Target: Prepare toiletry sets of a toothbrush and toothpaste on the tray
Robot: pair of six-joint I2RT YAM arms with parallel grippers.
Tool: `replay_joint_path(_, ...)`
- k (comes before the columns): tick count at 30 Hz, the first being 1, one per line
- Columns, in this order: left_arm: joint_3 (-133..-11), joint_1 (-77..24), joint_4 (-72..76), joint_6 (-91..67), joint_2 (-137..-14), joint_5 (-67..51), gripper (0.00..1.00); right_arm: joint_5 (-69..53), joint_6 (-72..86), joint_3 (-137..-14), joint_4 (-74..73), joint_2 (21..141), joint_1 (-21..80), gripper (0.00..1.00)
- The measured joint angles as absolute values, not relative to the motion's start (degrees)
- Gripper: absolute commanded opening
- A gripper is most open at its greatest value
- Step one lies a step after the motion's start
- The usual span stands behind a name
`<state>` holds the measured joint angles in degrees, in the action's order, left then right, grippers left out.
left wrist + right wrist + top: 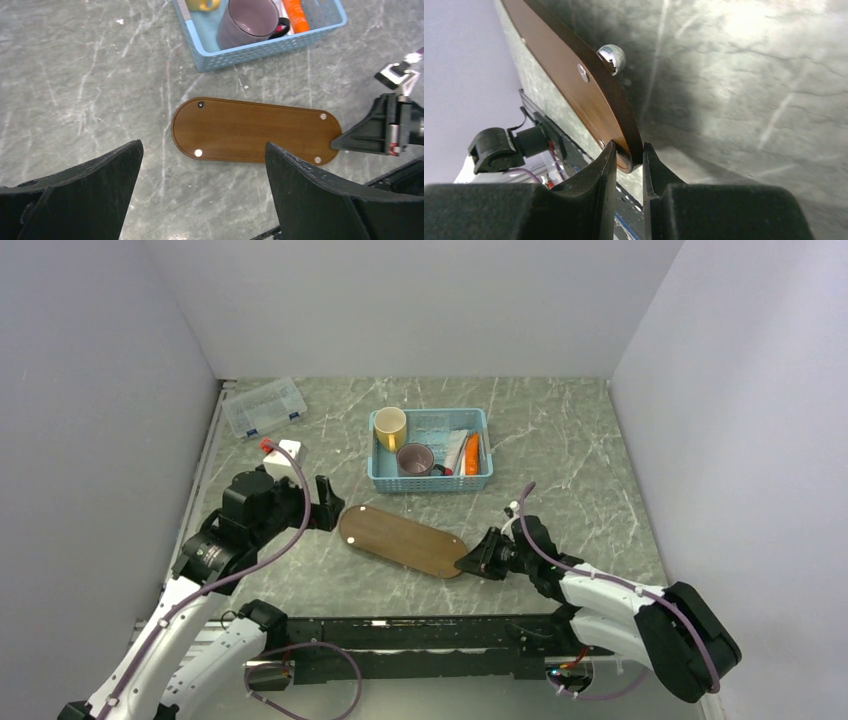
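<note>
The dark brown tray [400, 538] lies across the table's middle, bare on top. My right gripper [470, 562] is shut on its right rounded end, and the right wrist view shows the tray's edge [574, 70] pinched between both jaws of that gripper [627, 147]. My left gripper [328, 502] hangs wide open over the tray's left end [250, 130], holding nothing and touching nothing [203, 145]. An orange toothpaste tube [472, 453] [296, 12] lies in the blue basket. White items lie beside it; I cannot pick out the toothbrush among them.
The light-blue mesh basket [432, 481] stands just behind the tray, holding a yellow mug [390, 426] and a purple mug [415, 458] [247, 22]. A clear plastic box [264, 407] sits at the back left. Walls close in on three sides.
</note>
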<state>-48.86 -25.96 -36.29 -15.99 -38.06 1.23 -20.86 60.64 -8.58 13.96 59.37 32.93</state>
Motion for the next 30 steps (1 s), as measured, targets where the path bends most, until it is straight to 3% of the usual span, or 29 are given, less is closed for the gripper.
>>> replay_joint_path(5, -48.8, -26.0, -36.2, -18.7, -36.8, -1.7, 0.99, -23.0, 58.8, -9.1, 10.1, 59.9, 31.1, 0.03)
replay_joint_path(11, -47.4, -26.0, -34.6, -20.9, -35.0, -3.5, 0.99, -23.7, 57.3, -10.3, 7.8, 60.3, 30.5, 0.24)
replay_joint_path(21, -43.8, -26.0, -33.3, -24.5, -36.1, -3.3, 0.99, -21.6, 55.2, -10.3, 1.5, 56.5, 30.1, 0.42)
replay_joint_path(27, -40.0, -26.0, -28.6, -27.7, -37.9, -3.1, 0.99, -19.8, 53.6, -11.4, -5.1, 51.9, 30.1, 0.59)
replay_joint_path(30, -38.6, -26.0, -26.9, -29.5, -41.0, -2.6, 0.96, -16.4, 51.6, -13.5, -12.1, 48.4, 30.1, 0.6)
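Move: The wooden tray lies with its right end pinched in the right hand's fingers, its middle about 12 cm to that hand's left, 5 cm ahead and 1 cm lower. The blue basket stands some 25 cm ahead and 6 cm to the left of the right hand, the grey mug inside it 23 cm ahead and 9 cm left. From the raised left hand the tray's middle is roughly 14 cm to the right, 2 cm back and 21 cm below. The right hand, still pinching the tray's right end, eases about 1 cm down and slightly to the right and back, then opens its fingers to more than half and draws off to the right, about 4 cm in all, its fingertips dipping some 10 degrees. Meanwhile the left hand, fingers wide open and touching nothing, first shifts about 1 cm back and a little up, then sinks about 5 cm below its starting height and 2.5 cm to the right towards the tray, rolling left side down and tipping its fingers down by some 10 degrees each. ##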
